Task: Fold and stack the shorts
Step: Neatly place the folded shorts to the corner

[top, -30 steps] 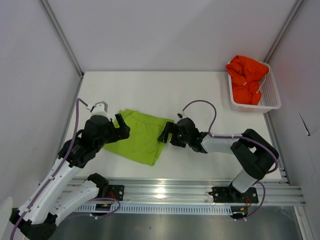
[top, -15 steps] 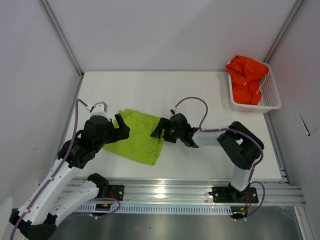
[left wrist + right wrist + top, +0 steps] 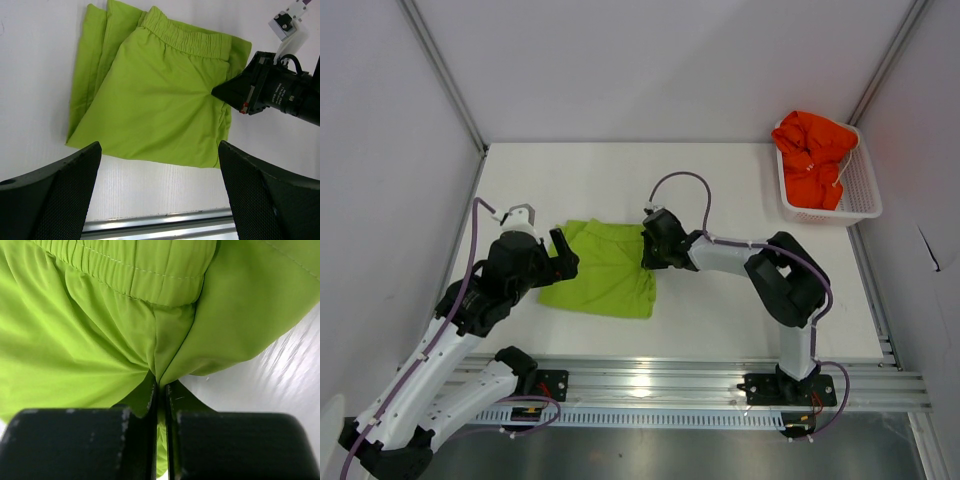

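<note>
The lime green shorts (image 3: 602, 278) lie flat on the white table in front of the left arm, waistband (image 3: 131, 266) toward the back. My right gripper (image 3: 649, 256) is at their right edge, near the waistband, shut on a pinched fold of green fabric (image 3: 161, 387). In the left wrist view that gripper (image 3: 223, 92) presses into the cloth (image 3: 160, 100). My left gripper (image 3: 159, 146) hovers over the shorts' left edge, open wide with nothing between its fingers (image 3: 60, 190). The orange-red shorts (image 3: 812, 158) sit crumpled in the basket at the back right.
The white mesh basket (image 3: 861, 207) stands in the back right corner against the wall. A metal rail (image 3: 720, 385) runs along the table's near edge. Walls close in the table on three sides.
My right gripper has moved toward the back along the green shorts' right edge and shut on the fabric. The shorts' right side has been pushed left and squared up. The left arm has not moved.
</note>
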You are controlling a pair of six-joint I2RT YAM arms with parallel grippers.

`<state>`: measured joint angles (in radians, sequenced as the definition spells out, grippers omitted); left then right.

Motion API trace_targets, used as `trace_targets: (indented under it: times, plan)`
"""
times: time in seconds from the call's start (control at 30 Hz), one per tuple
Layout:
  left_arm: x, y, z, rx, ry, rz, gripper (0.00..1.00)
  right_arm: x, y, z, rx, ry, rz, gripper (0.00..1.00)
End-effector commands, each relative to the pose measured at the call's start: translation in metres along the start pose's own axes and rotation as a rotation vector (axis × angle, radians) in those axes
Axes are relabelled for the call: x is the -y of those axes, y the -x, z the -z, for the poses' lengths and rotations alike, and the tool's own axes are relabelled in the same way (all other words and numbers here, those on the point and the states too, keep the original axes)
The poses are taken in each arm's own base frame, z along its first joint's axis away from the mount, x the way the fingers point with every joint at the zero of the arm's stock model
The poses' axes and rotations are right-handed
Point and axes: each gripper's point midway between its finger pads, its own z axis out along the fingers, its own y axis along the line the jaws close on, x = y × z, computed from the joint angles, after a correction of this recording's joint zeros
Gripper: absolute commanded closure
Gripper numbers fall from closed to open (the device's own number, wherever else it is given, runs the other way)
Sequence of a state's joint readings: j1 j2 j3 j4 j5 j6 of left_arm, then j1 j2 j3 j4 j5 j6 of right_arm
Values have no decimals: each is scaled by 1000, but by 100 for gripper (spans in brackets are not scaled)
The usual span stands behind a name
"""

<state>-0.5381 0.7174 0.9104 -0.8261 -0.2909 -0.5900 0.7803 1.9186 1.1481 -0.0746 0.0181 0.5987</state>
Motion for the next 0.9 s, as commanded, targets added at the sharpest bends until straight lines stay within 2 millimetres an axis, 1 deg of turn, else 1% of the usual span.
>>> trace_targets:
  times: [0.0, 0.03, 0.07, 0.13, 0.17, 0.2, 0.23, 0.3, 0.37, 0.4, 0.43, 0.5, 0.53, 0.57, 0.6, 0.63, 0.7, 0.73, 0.77, 0.83, 0.87]
  plan:
    - [-1, 16, 7, 54, 2, -14, 1, 38, -9, -4, -95, -145, 288, 99]
    - [-2, 16, 6, 54, 8, -14, 1, 33, -8, -5, -95, -132, 305, 98]
    - [-3, 17, 6, 59, 14, -18, 1, 23, -3, -6, -87, -91, 315, 98]
    - [-5, 21, 9, 67, 30, -18, 1, 7, -1, -9, -65, -35, 346, 96]
    - [-6, 22, 10, 67, 40, -20, 1, -2, -4, -10, -63, -19, 360, 96]
    - [-8, 26, 12, 80, 51, -19, 1, -12, -1, -12, -49, -2, 367, 96]
    - [-7, 31, 15, 91, 51, -16, 1, -17, -5, -17, -53, 3, 356, 96]
    - [-10, 36, 20, 108, 64, -15, 1, -41, -13, -21, -61, 78, 358, 96]
    - [-10, 44, 27, 126, 69, -8, 1, -53, -18, -30, -46, 88, 368, 96]
    - [-11, 46, 30, 132, 73, -8, 1, -65, -26, -32, -51, 104, 391, 96]
    - [-11, 53, 35, 152, 73, -3, 1, -75, -27, -38, -50, 115, 399, 96]
    - [-12, 56, 41, 161, 76, -2, 1, -90, -34, -44, -55, 134, 405, 96]
    - [-13, 59, 44, 168, 81, -2, 1, -103, -30, -46, -47, 163, 397, 96]
    - [-11, 67, 51, 187, 71, 4, 1, -106, -38, -53, -67, 162, 359, 95]
    - [-12, 67, 54, 185, 74, 1, 1, -111, -41, -57, -75, 166, 337, 96]
    - [-11, 71, 58, 196, 67, 6, 1, -127, -41, -56, -66, 194, 328, 95]
    - [-11, 74, 63, 207, 62, 9, 1, -138, -51, -63, -66, 184, 277, 96]
    - [-11, 74, 65, 208, 61, 10, 1, -145, -54, -64, -48, 167, 262, 96]
    - [-11, 75, 65, 209, 60, 12, 1, -157, -52, -65, -36, 189, 244, 97]
    - [-11, 75, 67, 210, 56, 13, 1, -169, -60, -71, -38, 196, 160, 99]
    - [-11, 73, 67, 206, 55, 14, 1, -176, -59, -72, -34, 214, 132, 99]
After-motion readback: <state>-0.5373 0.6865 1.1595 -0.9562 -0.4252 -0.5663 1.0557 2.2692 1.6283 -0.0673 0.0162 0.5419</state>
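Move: To the right hand's left and back, roughly 47 cm and 22 cm off at about its own height, is the table's near-left corner, where the held shorts are bound. Their middle lies some 10 cm left of this hand and 3 cm back; the left gripper hangs about 17 cm left, 10 cm back and 20 cm up. From the left hand, that corner is about 30 cm left, 13 cm back and 21 cm below. Dragging the folded shorts by their still-pinched right edge, the right hand edges forward about 1 cm, then sweeps some 18 cm left and a little back, low and level, towards the near-left corner, turning roughly 20 degrees counter-clockwise. The empty, open left gripper rises about 8 cm, drifts 3 cm left and tips its fingers up slightly. ##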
